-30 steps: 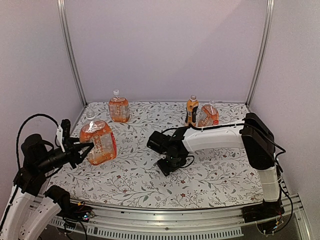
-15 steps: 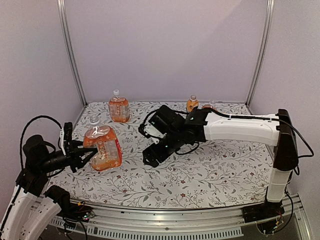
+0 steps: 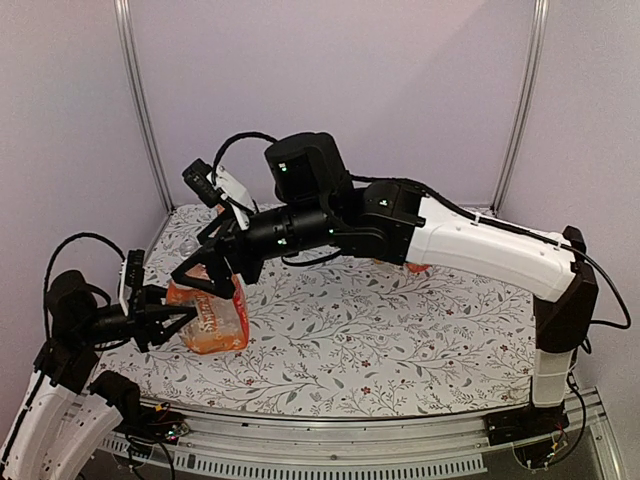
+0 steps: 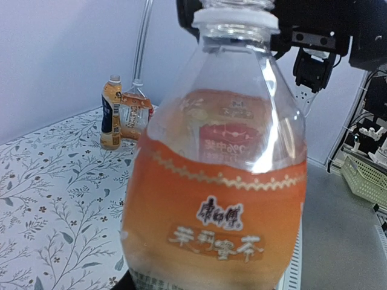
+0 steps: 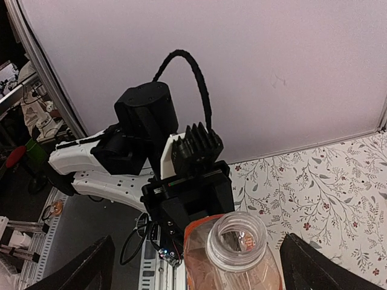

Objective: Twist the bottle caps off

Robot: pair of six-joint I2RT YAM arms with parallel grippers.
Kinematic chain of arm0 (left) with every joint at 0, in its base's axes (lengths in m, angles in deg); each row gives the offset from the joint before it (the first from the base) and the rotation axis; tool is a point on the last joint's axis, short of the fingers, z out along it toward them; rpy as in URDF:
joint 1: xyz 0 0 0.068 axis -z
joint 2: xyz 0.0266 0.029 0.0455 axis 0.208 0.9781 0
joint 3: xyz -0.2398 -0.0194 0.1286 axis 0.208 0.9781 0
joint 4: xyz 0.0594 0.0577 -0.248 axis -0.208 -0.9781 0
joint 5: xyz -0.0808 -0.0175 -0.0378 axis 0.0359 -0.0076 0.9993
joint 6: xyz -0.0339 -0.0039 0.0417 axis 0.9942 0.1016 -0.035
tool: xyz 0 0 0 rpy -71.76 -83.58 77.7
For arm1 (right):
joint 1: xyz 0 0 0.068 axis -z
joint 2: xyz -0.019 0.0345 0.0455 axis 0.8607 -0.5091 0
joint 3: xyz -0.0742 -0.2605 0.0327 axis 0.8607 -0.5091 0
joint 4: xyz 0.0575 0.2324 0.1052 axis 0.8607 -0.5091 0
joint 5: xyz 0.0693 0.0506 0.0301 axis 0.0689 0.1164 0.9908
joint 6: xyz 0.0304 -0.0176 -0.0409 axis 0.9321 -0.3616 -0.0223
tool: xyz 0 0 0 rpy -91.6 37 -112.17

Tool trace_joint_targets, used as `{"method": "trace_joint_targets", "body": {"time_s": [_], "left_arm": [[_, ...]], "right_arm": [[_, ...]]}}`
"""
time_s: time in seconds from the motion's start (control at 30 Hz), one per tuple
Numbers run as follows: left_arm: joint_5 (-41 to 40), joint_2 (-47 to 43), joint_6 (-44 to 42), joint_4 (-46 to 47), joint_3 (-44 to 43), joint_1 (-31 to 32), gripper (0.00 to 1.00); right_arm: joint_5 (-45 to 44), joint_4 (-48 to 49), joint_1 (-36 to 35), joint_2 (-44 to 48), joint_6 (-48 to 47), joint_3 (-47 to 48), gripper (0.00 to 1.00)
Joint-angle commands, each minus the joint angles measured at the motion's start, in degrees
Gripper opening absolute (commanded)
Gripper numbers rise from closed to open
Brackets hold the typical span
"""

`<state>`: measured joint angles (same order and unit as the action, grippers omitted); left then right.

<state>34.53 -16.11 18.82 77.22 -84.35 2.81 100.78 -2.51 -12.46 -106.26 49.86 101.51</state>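
My left gripper (image 3: 172,318) is shut on the lower body of a red-labelled orange-drink bottle (image 3: 213,322), held upright near the table's left edge. The bottle fills the left wrist view (image 4: 224,181) and hides my left fingers. Its mouth (image 5: 237,237) is open, with no cap on it, only a white collar ring (image 4: 236,16). My right gripper (image 3: 205,280) hangs open just above that mouth, one finger (image 5: 84,269) on each side, touching nothing. A dark-labelled bottle (image 4: 110,115) at the back has a white cap (image 4: 113,79). No loose bottle cap shows.
A second red-labelled bottle (image 4: 135,113) stands beside the dark one at the back right, partly under my right arm (image 3: 470,240). My right forearm spans the table's middle. Metal frame posts (image 3: 140,110) and walls close in the sides and back. The left arm (image 5: 136,127) sits just left of the bottle.
My right arm rose from the middle of the table and swung left over the held bottle, and its jaws opened wide. The left gripper kept the bottle and set it more upright.
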Motion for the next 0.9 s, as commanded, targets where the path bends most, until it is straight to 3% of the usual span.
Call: {"method": "trace_joint_targets", "body": {"time_s": [0.0,0.1,0.43,0.53,0.63,0.7,0.87], "left_arm": [[1.5,-0.1,0.4,1.6,1.0,-0.8,0.19],[1.4,0.0,0.5,1.6,1.0,-0.8,0.19],[0.8,-0.1,0.4,1.6,1.1,-1.0,0.19],[0.7,-0.2,0.4,1.6,1.2,-1.0,0.19],[0.5,-0.2,0.5,1.6,1.2,-1.0,0.2],[0.4,-0.3,0.6,1.5,1.2,-1.1,0.32],[-0.1,-0.5,0.9,1.6,1.3,-1.1,0.73]], "right_arm": [[-0.3,0.6,0.3,-4.4,2.5,2.1,0.95],[-1.2,0.9,0.3,-6.2,3.2,3.6,0.84],[3.0,1.2,0.3,-9.1,6.6,4.3,0.21],[4.5,1.1,0.3,-8.0,6.4,3.3,0.12],[4.9,1.0,0.3,-6.6,5.7,1.9,0.09],[4.4,1.0,0.3,-5.2,5.0,0.2,0.08],[0.4,1.0,0.4,-1.1,3.6,-5.5,0.06]]}}
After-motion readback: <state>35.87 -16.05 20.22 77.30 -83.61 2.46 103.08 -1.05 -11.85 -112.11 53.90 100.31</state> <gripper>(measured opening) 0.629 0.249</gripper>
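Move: The uncapped big bottle, still held in my left hand, has its middle about at that hand's grip, perhaps 2 cm higher. From my open right hand its middle is roughly 4 cm left and 12 cm down, with the bare neck and shoulders nearer. The other big bottle stands on the table some 30 cm farther out than the held one and roughly 3 cm to its left. I bring my wide-open right hand down about 5 cm and some 3 cm to the left, around the big bottle's shoulders just below the bare neck, and close its fingers on them there. My left hand keeps the bottle almost in place until the right has its grip, then opens to let go, while the right sinks about another centimetre. ##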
